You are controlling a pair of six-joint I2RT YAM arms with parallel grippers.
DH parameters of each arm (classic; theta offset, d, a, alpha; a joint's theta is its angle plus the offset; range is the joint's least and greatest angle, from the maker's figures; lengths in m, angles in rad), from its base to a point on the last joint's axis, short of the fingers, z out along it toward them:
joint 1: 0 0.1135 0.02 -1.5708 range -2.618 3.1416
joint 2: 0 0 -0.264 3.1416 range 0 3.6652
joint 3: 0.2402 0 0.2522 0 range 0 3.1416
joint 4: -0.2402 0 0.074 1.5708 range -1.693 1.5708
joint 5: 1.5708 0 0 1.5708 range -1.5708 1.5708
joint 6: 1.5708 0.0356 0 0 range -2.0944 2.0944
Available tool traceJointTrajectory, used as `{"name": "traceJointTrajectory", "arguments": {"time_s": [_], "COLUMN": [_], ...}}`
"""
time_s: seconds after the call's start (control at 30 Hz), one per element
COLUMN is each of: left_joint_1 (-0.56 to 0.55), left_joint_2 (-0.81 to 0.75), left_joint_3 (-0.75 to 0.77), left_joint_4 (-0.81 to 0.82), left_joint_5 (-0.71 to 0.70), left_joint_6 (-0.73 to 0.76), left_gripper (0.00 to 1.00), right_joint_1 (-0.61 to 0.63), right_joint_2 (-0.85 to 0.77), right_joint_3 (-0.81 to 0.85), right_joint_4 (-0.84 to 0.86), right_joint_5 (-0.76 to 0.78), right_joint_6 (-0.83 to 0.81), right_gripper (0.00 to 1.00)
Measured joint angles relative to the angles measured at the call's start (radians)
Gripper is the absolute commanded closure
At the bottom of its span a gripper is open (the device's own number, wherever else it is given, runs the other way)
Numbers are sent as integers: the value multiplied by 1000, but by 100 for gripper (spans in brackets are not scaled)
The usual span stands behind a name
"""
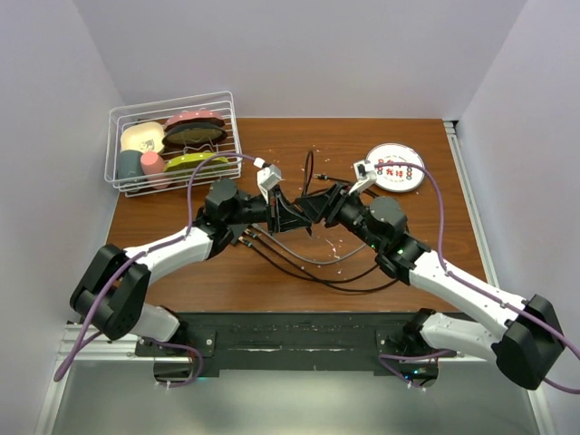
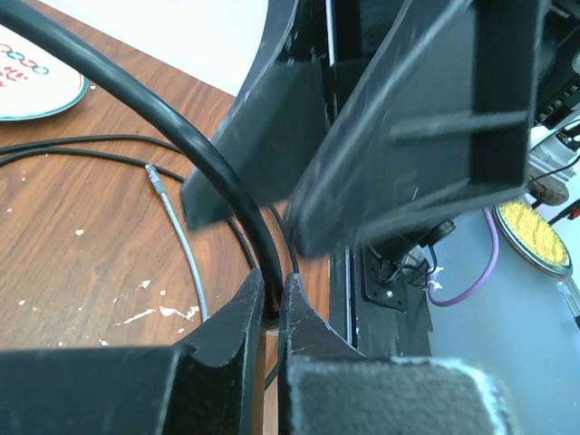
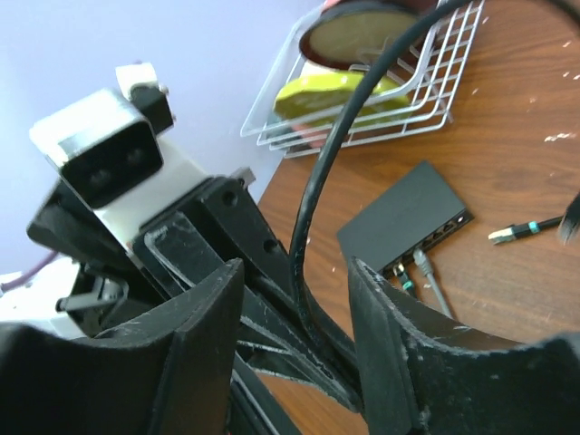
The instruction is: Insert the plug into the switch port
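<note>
My left gripper is shut on a thick black cable above the middle of the table. My right gripper faces it, open, with the same cable running between its fingers untouched. I cannot see this cable's plug. The flat black switch lies on the wood beyond; the switch port row faces right, with three cables plugged in. A loose plug with a teal band lies beside it. In the top view my left arm hides most of the switch.
A wire basket of dishes stands at the back left. A round white disc lies at the back right. A grey cable with a clear plug and thin black cables trail over the table.
</note>
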Motion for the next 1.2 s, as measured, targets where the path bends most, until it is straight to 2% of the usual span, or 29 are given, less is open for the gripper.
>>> {"name": "traceJointTrajectory", "arguments": {"time_s": [0.03, 0.07, 0.1, 0.17, 0.2, 0.23, 0.27, 0.3, 0.37, 0.47, 0.6, 0.73, 1.0, 1.2], "left_joint_1": [0, 0, 0, 0, 2, 3, 3, 3, 2, 0, 0, 0, -3, -21], "left_joint_2": [0, 0, 0, -2, -3, -3, -4, -8, -29, -93, -188, -190, -73, -58], "left_joint_3": [0, 1, 2, 2, 2, 2, 2, 2, 2, -7, -35, -37, -40, -40], "left_joint_4": [-4, -9, -14, -33, -47, -55, -64, -69, -85, -91, -69, -24, 98, 117], "left_joint_5": [0, 0, 0, -1, -3, -6, -7, -8, -24, -85, -151, -161, -66, -9], "left_joint_6": [2, 6, 7, 10, 10, 11, 14, 20, 41, 57, 59, 48, -28, -30], "left_gripper": [100, 100, 100, 100, 97, 88, 61, 47, 26, 16, 14, 15, 15, 17], "right_joint_1": [0, 0, 0, 0, -3, -5, -5, -4, -3, -3, -3, -3, -3, -3], "right_joint_2": [11, 23, 39, 70, 77, 81, 81, 79, 63, -21, -154, -223, -230, -229], "right_joint_3": [0, 0, 0, 1, 1, 1, 1, 1, -3, -52, -145, -225, -278, -311], "right_joint_4": [3, 5, 8, 19, 21, 22, 21, 21, 19, 40, 103, 172, 287, 397], "right_joint_5": [-15, -23, -38, -52, -56, -58, -59, -57, -42, -3, 60, 106, 124, 126], "right_joint_6": [-4, -7, -8, -11, -10, -10, -11, -12, -11, -5, 24, 65, 104, 118], "right_gripper": [67, 93, 100, 100, 100, 100, 100, 100, 100, 100, 100, 100, 100, 100]}}
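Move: The cable is already shut in the left fingers, its plug hanging about 3 cm below them. The right hand's open fingers straddle the same cable; the stretch to pinch lies about 1 cm left and 2 cm below, level ahead. From the right hand, the switch lies some 9 cm ahead, 17 cm left and 26 cm below, and a loose plug on the table about 18 cm ahead, 4 cm right, at similar depth. Right hand dips, pinches the cable, and once the left opens, draws it about 6 cm right and up. ##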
